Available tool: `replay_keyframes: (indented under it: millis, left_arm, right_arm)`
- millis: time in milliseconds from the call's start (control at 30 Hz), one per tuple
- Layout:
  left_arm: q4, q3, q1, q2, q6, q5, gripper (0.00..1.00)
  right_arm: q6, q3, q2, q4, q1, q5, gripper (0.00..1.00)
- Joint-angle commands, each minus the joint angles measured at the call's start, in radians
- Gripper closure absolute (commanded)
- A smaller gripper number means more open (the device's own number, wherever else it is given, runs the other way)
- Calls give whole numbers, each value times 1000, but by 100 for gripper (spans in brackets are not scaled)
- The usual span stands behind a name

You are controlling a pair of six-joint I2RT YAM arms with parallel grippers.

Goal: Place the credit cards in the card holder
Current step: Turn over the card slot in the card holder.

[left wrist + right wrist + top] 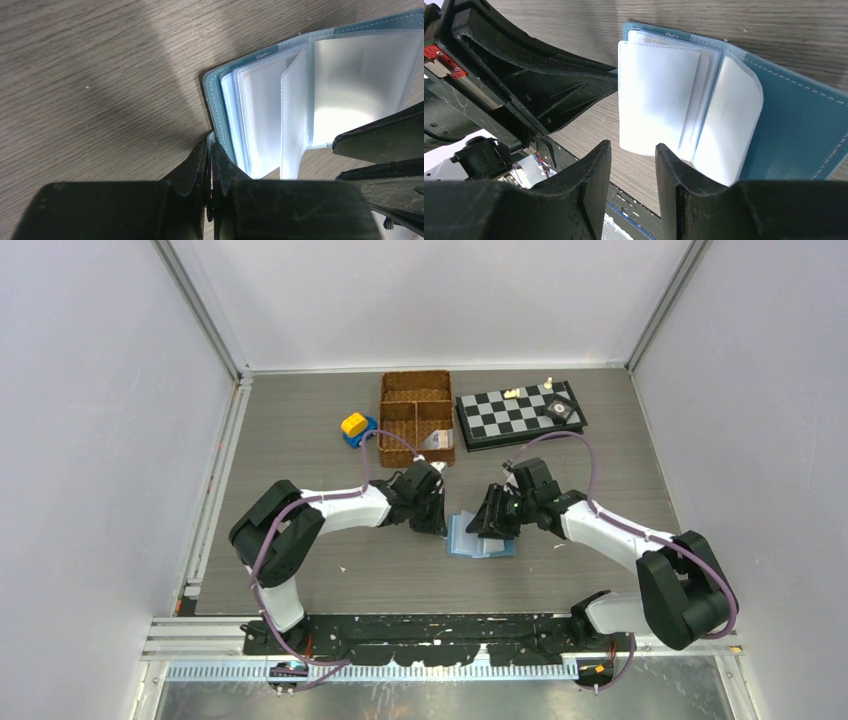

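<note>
The teal card holder (481, 540) lies open on the table between both grippers, its clear pocket sleeves (659, 95) fanned up. My left gripper (210, 145) is shut on the holder's left edge (214, 107); a thin dark flap of it runs between the jaws. In the top view the left gripper (438, 523) sits at the holder's left side. My right gripper (633, 150) stands open and empty just off the sleeves' free edge, and in the top view it (492, 523) hangs over the holder. Pale flat credit cards (433, 441) lie in the wicker basket.
The brown divided wicker basket (403, 390) stands behind the grippers. A chessboard (520, 412) with a few pieces is at the back right. A yellow and blue object (355, 427) sits left of the basket. Grey walls enclose the table.
</note>
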Motion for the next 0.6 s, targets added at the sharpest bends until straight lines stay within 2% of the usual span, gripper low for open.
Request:
replay_keyframes:
  millis: [0,67,300,433,567]
  left_arm:
    - [24,-25,0,-27,-1,-11,100]
    - [26,-29,2,-31,-3,-12,100]
    - [42,-50,6,-74,-2,-20,98]
    - [39,-70,9,-121,6,-42,91]
    - [32,-90,18,-159,12,-52,90]
  right_arm:
    - [-13,43,-6,19,17,49,57]
    - [-27,49,-16,-5,27,89,56]
    - [-80,102,-65,-126,109,287,42]
    - [-91,155,-87,-204,208,520,32]
    - [-77,185,-62,-230,304,687,27]
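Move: The card slot being turned, already folded leftward but still partly raised, has its middle about 3 cm left, 2 cm ahead and 2 cm below the right hand. The holder's right half lies about 3 cm right, 1 cm ahead and 3 cm below. From the left fingertips, still shut on the holder's left-edge tab, the slot is roughly 4 cm right and 1 cm ahead; the wicker basket is some 24 cm ahead and 5 cm left. After a slight dip of about half a centimetre over the turned slot, the right hand rises some 2 cm away from the holder, its half-open fingers spreading wide as the wrist swings about 20 degrees, so that they slant less to the left and more forward. The left hand first holds the tab still, then eases its squeeze and draws about 1.5 cm left with a small rise, the tab still between its fingertips. ##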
